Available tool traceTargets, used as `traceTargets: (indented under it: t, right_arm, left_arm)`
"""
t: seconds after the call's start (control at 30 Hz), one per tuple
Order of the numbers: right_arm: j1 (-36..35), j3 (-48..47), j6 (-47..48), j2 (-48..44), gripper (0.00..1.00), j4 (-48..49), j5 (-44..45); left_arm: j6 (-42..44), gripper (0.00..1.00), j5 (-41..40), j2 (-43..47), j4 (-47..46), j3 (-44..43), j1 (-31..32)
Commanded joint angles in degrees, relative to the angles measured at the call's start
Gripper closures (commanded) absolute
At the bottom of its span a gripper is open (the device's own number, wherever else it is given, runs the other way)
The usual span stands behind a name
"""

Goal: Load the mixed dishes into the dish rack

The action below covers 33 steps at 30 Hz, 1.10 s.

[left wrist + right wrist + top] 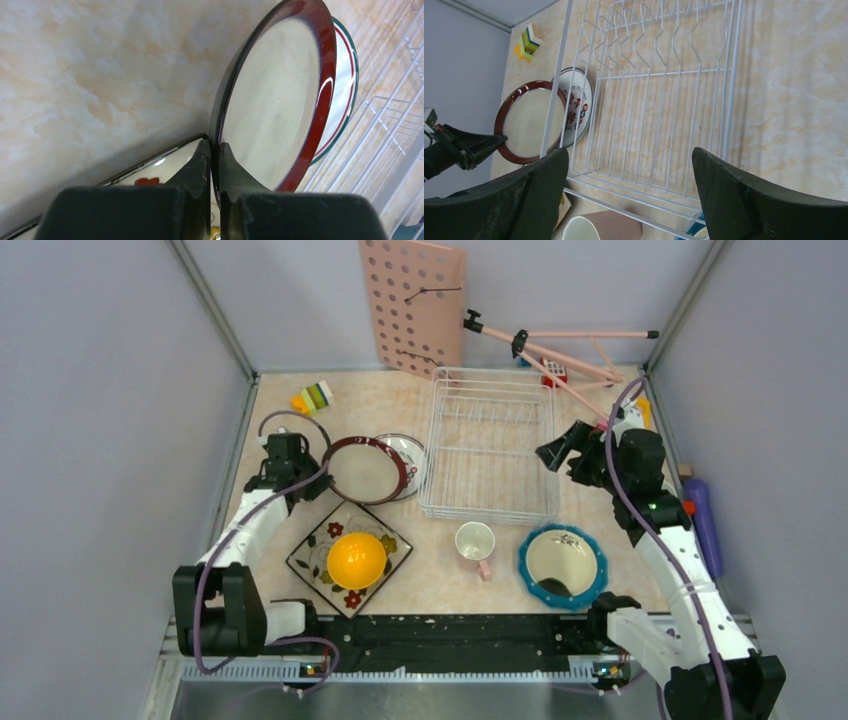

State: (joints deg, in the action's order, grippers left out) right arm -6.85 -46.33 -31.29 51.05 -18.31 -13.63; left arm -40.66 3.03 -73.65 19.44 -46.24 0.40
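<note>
My left gripper (312, 480) (214, 150) is shut on the near rim of the brown-rimmed round plate (365, 470) (280, 100), which is tilted and leans over a white plate with a red and green rim (407, 453) (346, 85). The square floral plate (315, 545) carries the yellow-orange bowl (356, 558). A pink cup (476, 543) stands upright, and the teal dotted dish (562, 565) sits right of it. The white wire dish rack (490, 445) (729, 100) holds nothing. My right gripper (562, 452) (630, 160) hovers open at the rack's right side.
A pink pegboard (415, 305) and a pink tripod (560, 350) lean at the back wall. Colourful toy blocks (312, 398) (529, 40) sit at the back left. A purple bottle (703, 525) lies along the right edge. Grey walls close in both sides.
</note>
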Motion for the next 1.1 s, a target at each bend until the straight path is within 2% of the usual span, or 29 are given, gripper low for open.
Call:
traceTargets:
  t: [0.0,0.23,0.43,0.63,0.77,0.87,1.07]
  right_arm:
    - [-0.66,-3.71,-1.58,0.63,0.09,4.18,-3.52]
    - [-2.59,-4.3,-3.44,2.77,0.09,8.13,-8.01]
    - [-6.57,-4.41,-5.03,4.38,0.09,13.62,-11.97]
    - [-16.72,-8.68,1.2,6.19,0.09,13.42,-6.21]
    - [-17.01,-8.51,-0.3,5.71,0.09,17.13,-7.54]
    - [-17.14,-6.1,-2.96,2.92,0.09,23.54,-7.72]
    - [-17.25,-2.68,-7.88,-1.22,0.11,30.84,-4.78]
  left_arm:
    - [-1.28,1.0,3.47,8.36,-2.27,-3.3,-0.05]
    - [-4.02,1.0,10.5,18.85,-5.83,-3.71,-0.04]
    - [-4.74,1.0,8.15,26.78,-4.29,-5.18,-0.04]
    - [-8.71,1.0,20.18,29.62,-14.7,-4.17,0.0]
    - [-12.34,1.0,27.3,29.38,-24.47,-2.7,0.0]
    - [-16.55,1.0,31.09,28.42,-33.85,0.51,0.28]
    - [-17.17,1.0,31.57,25.86,-40.87,3.77,3.69]
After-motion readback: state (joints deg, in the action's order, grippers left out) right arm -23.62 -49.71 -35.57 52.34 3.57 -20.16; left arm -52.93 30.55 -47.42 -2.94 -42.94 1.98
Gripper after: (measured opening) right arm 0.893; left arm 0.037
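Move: My left hand already grips the near-left rim of the brown-rimmed plate, low over the table. The dish rack's middle is about 33 cm to its right and 8 ahead, level with it. The white plate lies 13 right, 6 ahead and 5 below, the flowered tray some 14 back and 4 right. From my empty right hand the brown-rimmed plate is roughly 36 cm left, 5 ahead, 13 below; the rack is 11 left, 11 ahead. Keeping the brown-rimmed plate pinched by its rim, I raise my left hand some 21 cm, easing back about 4 at first and then swinging right, away from the white plate, while its fingers tip up some 40 degrees and turn clockwise. My right hand comes to meet the plate with fingers wide open, about 11 cm left, then as far up, turning counter-clockwise and tipping upward. ##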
